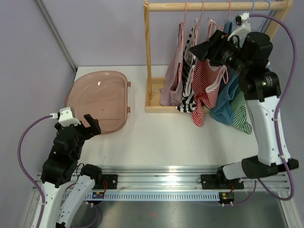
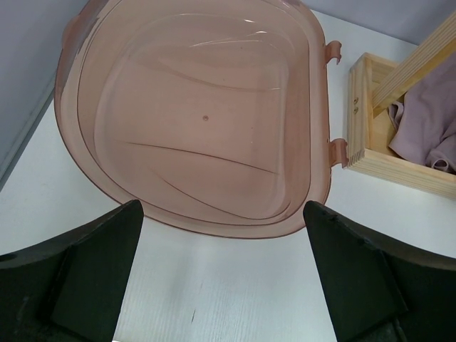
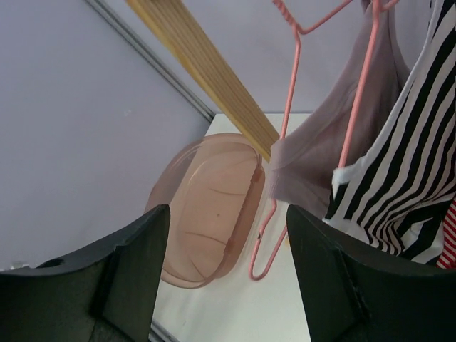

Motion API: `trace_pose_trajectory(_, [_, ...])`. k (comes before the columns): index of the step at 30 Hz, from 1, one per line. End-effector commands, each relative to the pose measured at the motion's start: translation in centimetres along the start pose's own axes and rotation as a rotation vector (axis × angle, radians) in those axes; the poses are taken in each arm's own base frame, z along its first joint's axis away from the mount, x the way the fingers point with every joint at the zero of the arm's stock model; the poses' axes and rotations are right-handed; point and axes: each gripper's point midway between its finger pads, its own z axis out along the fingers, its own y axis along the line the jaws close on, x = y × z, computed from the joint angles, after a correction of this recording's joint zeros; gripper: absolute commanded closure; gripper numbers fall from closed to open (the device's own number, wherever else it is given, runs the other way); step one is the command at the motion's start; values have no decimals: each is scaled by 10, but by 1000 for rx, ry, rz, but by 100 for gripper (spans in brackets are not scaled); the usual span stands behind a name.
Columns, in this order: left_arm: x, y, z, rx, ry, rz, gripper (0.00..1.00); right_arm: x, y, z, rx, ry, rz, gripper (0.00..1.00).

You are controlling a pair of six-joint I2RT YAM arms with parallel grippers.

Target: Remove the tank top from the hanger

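Note:
Several tank tops hang on hangers from a wooden rack (image 1: 218,5): a mauve one (image 1: 172,80) at the left, then black-and-white striped (image 1: 188,90), red-striped (image 1: 204,85), blue (image 1: 223,102) and green-striped (image 1: 240,111). My right gripper (image 1: 195,49) is raised at the clothes, level with their shoulders, pointing left. In its wrist view it (image 3: 226,210) stands open with nothing held. A pink wire hanger (image 3: 288,142) carrying the mauve top (image 3: 320,149) hangs just beyond the fingers, the striped top (image 3: 406,171) to its right. My left gripper (image 1: 91,122) is open, well above the table.
A translucent pink basin (image 1: 99,95) lies empty on the table's left, just ahead of the left gripper (image 2: 222,206). The rack's wooden base frame (image 2: 370,107) sits to the right of the basin (image 2: 206,121). The rack's upright post (image 3: 206,71) runs beside the hanger.

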Motion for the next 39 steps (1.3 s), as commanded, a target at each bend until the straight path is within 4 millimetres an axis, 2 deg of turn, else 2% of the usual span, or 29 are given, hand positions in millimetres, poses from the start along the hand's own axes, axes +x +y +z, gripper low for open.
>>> trace_pose_trajectory(1, [-5, -10, 7, 33, -18, -7, 1, -24, 5, 21, 38, -46, -51, 27])
trace_pose_trajectory(2, [-5, -10, 7, 34, -16, -5, 1, -24, 3, 28, 55, -41, -59, 27])
trace_pose_trajectory(3, [-5, -10, 7, 34, -16, -6, 1, -34, 3, 28, 92, -70, -92, 28])
trace_pose_trajectory(4, [-5, -10, 7, 33, -17, -6, 1, -24, -4, 48, 117, -36, -97, 28])
trace_pose_trajectory(5, [-6, -9, 7, 32, -19, -7, 1, -18, -9, 54, 142, -11, -103, 29])
trace_pose_trajectory(6, [-6, -9, 6, 32, -20, -8, 1, -33, -11, 54, 185, -58, -130, 30])
trace_pose_trajectory(7, [-6, -9, 6, 32, -20, -8, 1, -22, -22, 72, 221, -26, -137, 32])
trace_pose_trajectory(8, [-6, -10, 6, 33, -21, -8, 1, -17, -26, 76, 256, -14, -165, 32])
trace_pose_trajectory(9, [-6, -10, 6, 36, -20, -8, 1, -27, -28, 77, 302, -56, -182, 32])
trace_pose_trajectory(10, [-6, -10, 6, 36, -20, -7, 1, -17, -37, 92, 329, -33, -197, 33])
trace_pose_trajectory(12, [-6, -11, 7, 38, -18, -6, 1, -17, -35, 101, 355, -50, -242, 35])
trace_pose_trajectory(13, [-5, -10, 6, 38, -18, -6, 1, -9, -43, 115, 381, -35, -256, 36])
trace_pose_trajectory(16, [-5, -11, 7, 39, -16, -5, 1, -5, -54, 129, 443, -39, -297, 40])
trace_pose_trajectory(19, [-4, -12, 8, 43, -10, -2, 1, -6, -63, 138, 482, -62, -323, 49])
trace_pose_trajectory(28, [-2, -17, 9, 66, 0, 5, 1, -15, -61, 140, 490, -96, -361, 83])
trace_pose_trajectory(30, [-2, -17, 10, 70, 2, 5, 1, -17, -61, 139, 490, -99, -365, 84])
trace_pose_trajectory(35, [0, -19, 10, 75, 9, 9, 1, -22, -59, 136, 492, -115, -379, 100])
trace_pose_trajectory(39, [-1, -19, 11, 79, 9, 11, 1, -35, -48, 129, 460, -153, -375, 100])
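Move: Hanging some 16 cm ahead, 3 cm left and 6 cm below the right hand is the bare near end of the leftmost pink hanger. From that hand, the mauve tank top's middle is about 22 cm ahead, 5 cm left and 22 cm down; the black-striped top is equally far ahead, 2 cm right and 20 cm down. The rack's left post stands roughly 20 cm ahead, 18 cm left. From the left hand, the hanger end is about 28 cm ahead, 40 cm right and 18 cm higher. Reaching forward about 16 cm to the near end of the leftmost pink hanger, the right hand first goes level, drifting left, then dips some 6 cm as it arrives. On the way it turns clockwise and rolls its left side down, roughly 25 degrees each; the half-closing fingers finish shutting once there and pinch the hanger's bare wire between their tips. ##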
